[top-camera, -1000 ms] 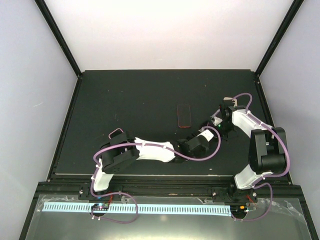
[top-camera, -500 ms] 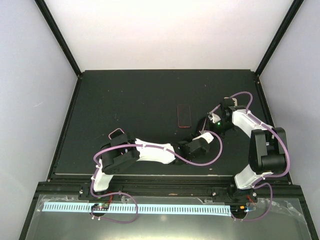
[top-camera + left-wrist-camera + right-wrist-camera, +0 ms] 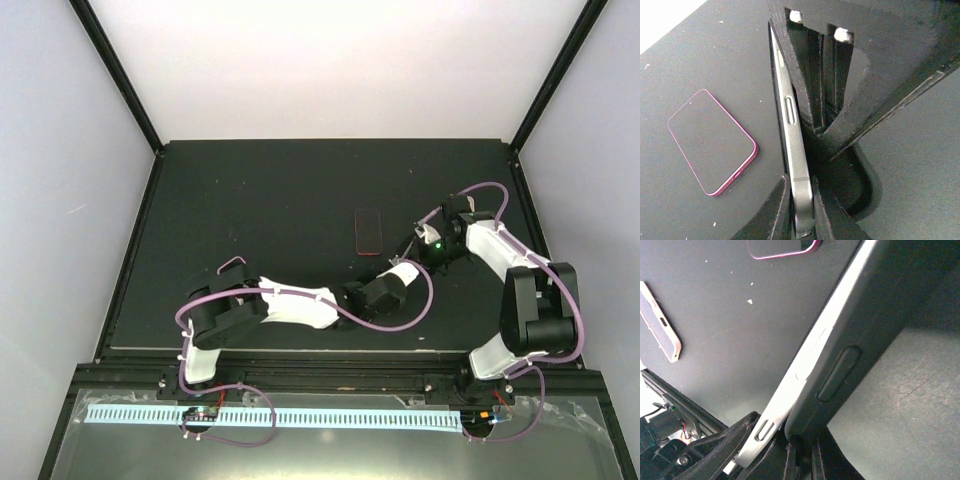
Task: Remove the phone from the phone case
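A grey phone (image 3: pixel 790 115) stands on edge above the black table, partly out of its dark phone case (image 3: pixel 875 315). In the left wrist view my left gripper (image 3: pixel 801 200) is shut on the phone's lower edge, one finger on each face. In the right wrist view the phone's silver side (image 3: pixel 815 350) shows beside the case, peeled away from it at the near end. My right gripper (image 3: pixel 801 460) is shut on the case's near end. In the top view the left gripper (image 3: pixel 405 265) and right gripper (image 3: pixel 425 245) meet right of centre.
A flat slab with a magenta rim (image 3: pixel 369 231) lies on the table just left of the grippers, also visible as the magenta-rimmed slab (image 3: pixel 710 140). A small white-edged object (image 3: pixel 660 322) lies on the table. The black table frame (image 3: pixel 300 350) runs along the near edge.
My left gripper has closed onto the phone's edge. The left arm's elbow has shifted left and the right wrist has shifted slightly away from the centre.
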Action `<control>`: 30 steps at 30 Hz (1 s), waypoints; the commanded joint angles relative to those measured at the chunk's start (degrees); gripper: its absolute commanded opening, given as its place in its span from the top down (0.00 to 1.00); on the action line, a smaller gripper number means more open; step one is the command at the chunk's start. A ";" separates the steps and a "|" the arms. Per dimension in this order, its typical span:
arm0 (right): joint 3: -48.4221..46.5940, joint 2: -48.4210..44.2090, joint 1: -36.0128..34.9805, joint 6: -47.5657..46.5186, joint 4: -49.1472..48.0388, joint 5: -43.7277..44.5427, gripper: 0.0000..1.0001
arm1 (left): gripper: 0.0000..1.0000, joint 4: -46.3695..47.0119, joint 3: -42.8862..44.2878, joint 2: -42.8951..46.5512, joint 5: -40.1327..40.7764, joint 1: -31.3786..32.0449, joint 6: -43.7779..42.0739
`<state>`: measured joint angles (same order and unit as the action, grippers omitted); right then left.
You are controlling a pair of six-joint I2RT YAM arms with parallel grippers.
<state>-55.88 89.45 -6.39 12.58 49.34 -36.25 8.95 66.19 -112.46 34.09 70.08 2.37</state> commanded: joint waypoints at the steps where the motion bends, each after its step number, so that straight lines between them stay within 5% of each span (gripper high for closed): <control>1: -1.45 -2.76 0.60 -2.82 3.83 7.47 0.99 | 0.98 -2.08 -3.84 4.50 3.41 -2.60 0.14; 7: -2.77 -3.26 0.59 -3.35 3.02 17.94 0.99 | 0.99 -1.86 -6.04 9.93 0.68 -2.65 5.24; 23: -2.42 -6.98 0.59 -2.37 1.56 29.67 0.99 | 0.98 -2.83 -12.16 25.40 -0.35 -3.14 17.70; 30: -2.08 -11.48 0.68 -5.94 -1.32 29.84 0.99 | 0.98 -7.47 -10.70 27.13 7.38 -4.11 10.86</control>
<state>-57.52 82.02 -5.69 10.26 52.29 -9.13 4.67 53.52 -86.35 33.93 66.76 17.74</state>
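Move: The left gripper already pinches the silver-edged phone by its near end; the black phone case, still around or against the phone, has its middle about 6 cm ahead, 6 cm right and 2 cm lower. For the right gripper, which holds the case, the phone's middle is some 4 cm ahead, 1 cm left and 2 cm lower. On the table, 9 cm below the left gripper, a red-edged phone lies 11 cm ahead and 3 cm left; a pale slab lies 19 cm ahead and 22 cm right. Keep both grips shut and lift slowly together about 3 cm, easing the left gripper leftward to pry the phone out of the black case. Then part them fast: swing the left gripper up and left, away from the case, for a total of roughly 10 cm up and 8 left, rolling its left side down; jerk the right gripper about 8 cm right, sinking slightly and tipping to point almost straight down. ##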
